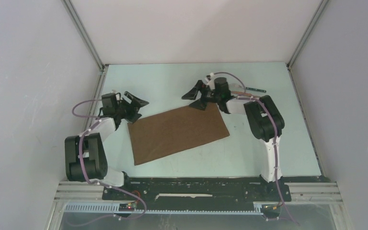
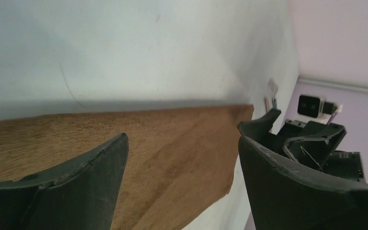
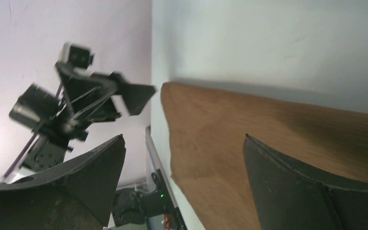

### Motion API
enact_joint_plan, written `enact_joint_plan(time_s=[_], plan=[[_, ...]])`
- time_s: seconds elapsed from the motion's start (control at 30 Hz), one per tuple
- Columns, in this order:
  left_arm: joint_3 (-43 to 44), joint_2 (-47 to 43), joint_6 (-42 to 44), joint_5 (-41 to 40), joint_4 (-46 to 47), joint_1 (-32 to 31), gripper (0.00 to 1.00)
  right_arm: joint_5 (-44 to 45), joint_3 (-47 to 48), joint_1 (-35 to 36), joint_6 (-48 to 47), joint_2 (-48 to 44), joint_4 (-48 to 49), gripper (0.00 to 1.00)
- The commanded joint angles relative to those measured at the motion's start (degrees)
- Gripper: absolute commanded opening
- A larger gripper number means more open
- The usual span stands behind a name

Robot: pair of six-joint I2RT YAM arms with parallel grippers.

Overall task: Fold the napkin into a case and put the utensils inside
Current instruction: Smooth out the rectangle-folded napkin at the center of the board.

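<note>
The dark-brown napkin [image 1: 177, 132] lies flat in the middle of the table as a wide slanted oblong. No case is in view. My left gripper [image 1: 141, 109] hovers open at the napkin's far left corner, and the cloth [image 2: 163, 153] shows between its fingers. My right gripper [image 1: 192, 99] is open at the far right corner, above the cloth's edge [image 3: 249, 129]. Neither holds anything. The utensils [image 1: 254, 89] lie at the back right behind the right arm, a teal handle and a reddish-brown stick, partly hidden by it.
White walls [image 1: 38, 96] close the table in on the left, right and back. A black and aluminium rail [image 1: 196, 189] with the arm bases runs along the near edge. The right arm's elbow [image 1: 263, 120] stands right of the napkin.
</note>
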Motion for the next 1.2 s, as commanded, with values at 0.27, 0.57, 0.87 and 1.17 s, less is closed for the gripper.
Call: enact_joint_plan(time_s=[0.27,0.57,0.87,1.17], plan=[[-0.6,10.3,1.0,2.5,0.6,5.8,0.89,-0.9,9.9,7.5,8.1,13.0,11.4,1.0],[-2.6,10.9,1.3,-2.8,-7.1,9.2,0.9,0.0,9.9,4.8,6.6,14.2,6.0,1.0],[3.8,2.4,5.9,-5.5,-13.0,4.7,0.91,0.2,13.3,7.4,3.7,8.6,0.7,1.0],[6.8,9.0,-0.8,2.5,-1.5,-5.8,0.91,0.7,17.8,13.3,10.5,13.2,7.6,1.0]])
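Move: Both open hands hover over the slanting far edge of the folded napkin. From the left hand the napkin's middle is about 14 cm to the right, 7 cm back and 8 cm below; its far left corner is 9 cm left and 2 cm back. From the right hand the middle lies some 6 cm left, 12 cm back and 7 cm down, its far right corner 14 cm right and 3 cm ahead, the knife roughly 30 cm right and 7 cm ahead. Leftward first, the right hand sweeps about 9 cm along the napkin's far side, drawing back slightly, sinks 4 cm, eases right and forward, then goes left again and rises, nearing the left hand. The left hand dips 7 cm towards the cloth as it strokes left, drifts back a little, then lifts, swinging forward and right. Both grippers stay wide open. ##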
